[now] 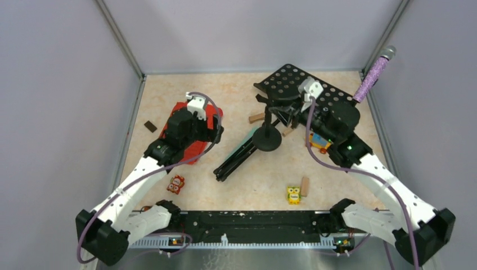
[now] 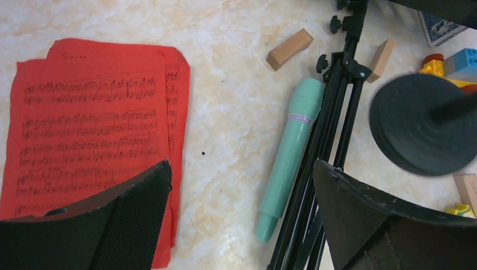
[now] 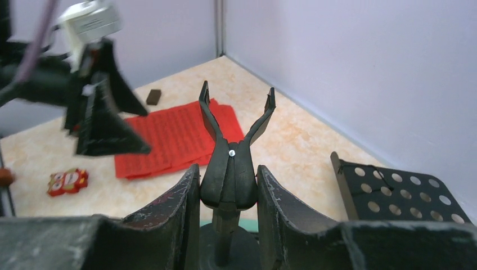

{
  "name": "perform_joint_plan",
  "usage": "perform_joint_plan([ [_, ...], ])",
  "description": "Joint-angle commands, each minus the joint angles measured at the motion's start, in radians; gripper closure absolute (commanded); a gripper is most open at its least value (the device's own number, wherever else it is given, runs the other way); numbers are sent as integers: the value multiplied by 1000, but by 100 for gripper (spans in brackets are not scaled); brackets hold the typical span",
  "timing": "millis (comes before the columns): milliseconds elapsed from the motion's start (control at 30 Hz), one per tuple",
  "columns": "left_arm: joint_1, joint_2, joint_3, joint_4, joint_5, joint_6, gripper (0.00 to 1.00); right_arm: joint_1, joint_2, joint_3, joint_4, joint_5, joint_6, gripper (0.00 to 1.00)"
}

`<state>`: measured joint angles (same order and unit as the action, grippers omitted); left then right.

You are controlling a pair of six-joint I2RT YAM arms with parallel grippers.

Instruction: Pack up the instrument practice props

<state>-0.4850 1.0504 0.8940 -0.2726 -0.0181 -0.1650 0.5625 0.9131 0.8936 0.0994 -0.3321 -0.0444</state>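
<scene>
Red sheet-music pages [image 2: 90, 124] lie flat at the left of the table. My left gripper [image 2: 241, 169] hovers open over bare table between the pages and a mint-green microphone [image 2: 289, 157], holding nothing. The microphone lies along the folded black tripod legs [image 2: 332, 157] of the perforated music rack [image 1: 298, 84]. My right gripper [image 3: 228, 177] is shut on the forked clip of a black mic holder [image 3: 230, 163], whose round base [image 1: 266, 138] sits over the tripod legs. A glittery purple microphone [image 1: 374, 73] leans in the back right corner.
Wooden blocks [image 2: 289, 49] [image 2: 382, 60] lie near the tripod. There is a colourful toy brick [image 1: 319, 142] under the right arm, a yellow owl figure [image 1: 293, 194] beside a wooden block [image 1: 305, 185], a red figure [image 1: 176, 184] and a dark block [image 1: 150, 126]. Walls enclose three sides.
</scene>
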Motion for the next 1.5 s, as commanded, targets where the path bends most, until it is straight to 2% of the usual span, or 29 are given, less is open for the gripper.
perform_joint_plan([
  [0, 1, -129, -62, -43, -34, -28, 1, 4, 150, 145, 217, 80, 37, 100],
  [333, 1, -360, -160, -117, -41, -38, 1, 18, 585, 400, 415, 160, 10, 100],
  [633, -1, -433, -227, -68, -26, -46, 1, 36, 875, 566, 540, 124, -49, 100],
  [900, -1, -461, -249, -4, 42, -21, 1, 39, 1053, 594, 706, 148, -90, 100],
  [1100, -1, -496, -282, 4, 27, 27, 1, 37, 1127, 567, 786, 172, -81, 100],
  [1133, -1, -499, -282, 4, 26, 30, 1, 36, 1125, 554, 797, 181, -78, 97],
  [1200, -1, -501, -285, 4, 27, 33, 1, 37, 1110, 521, 807, 197, -74, 76],
  [1233, -1, -499, -285, 6, 27, 34, 1, 37, 1100, 501, 805, 198, -73, 62],
  [1300, -1, -493, -284, 6, 27, 33, 1, 37, 1074, 470, 793, 199, -72, 44],
  [1333, -1, -489, -284, 6, 27, 33, 1, 36, 1058, 456, 787, 198, -69, 40],
  [1467, 0, -474, -278, 4, 31, 35, 1, 36, 994, 417, 723, 185, -70, 33],
])
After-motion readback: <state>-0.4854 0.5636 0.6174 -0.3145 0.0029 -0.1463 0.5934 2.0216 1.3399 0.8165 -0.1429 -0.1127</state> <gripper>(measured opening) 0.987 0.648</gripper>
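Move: The black mic stand is upright in my right hand, its clip levers squeezed. It is bound for a bare patch of table about 24 cm ahead, 14 cm left and 35 cm below. A small wooden block lies roughly 5 cm nearer and 9 cm right of that patch; the teal microphone, beside the folded tripod, lies 18 cm nearer and about 1 cm right of it. From my empty left hand the patch is some 20 cm ahead, 6 cm right, 22 cm down. My right hand sweeps the upright mic stand forward and left across the teal microphone and tripod, about 25 cm out, then increasingly down, some 12 cm in all, until its round base meets the table. Then I open the fingers and let go of the clip levers. Meanwhile my open left hand backs off about 7 cm and a little left, clear of the way. ##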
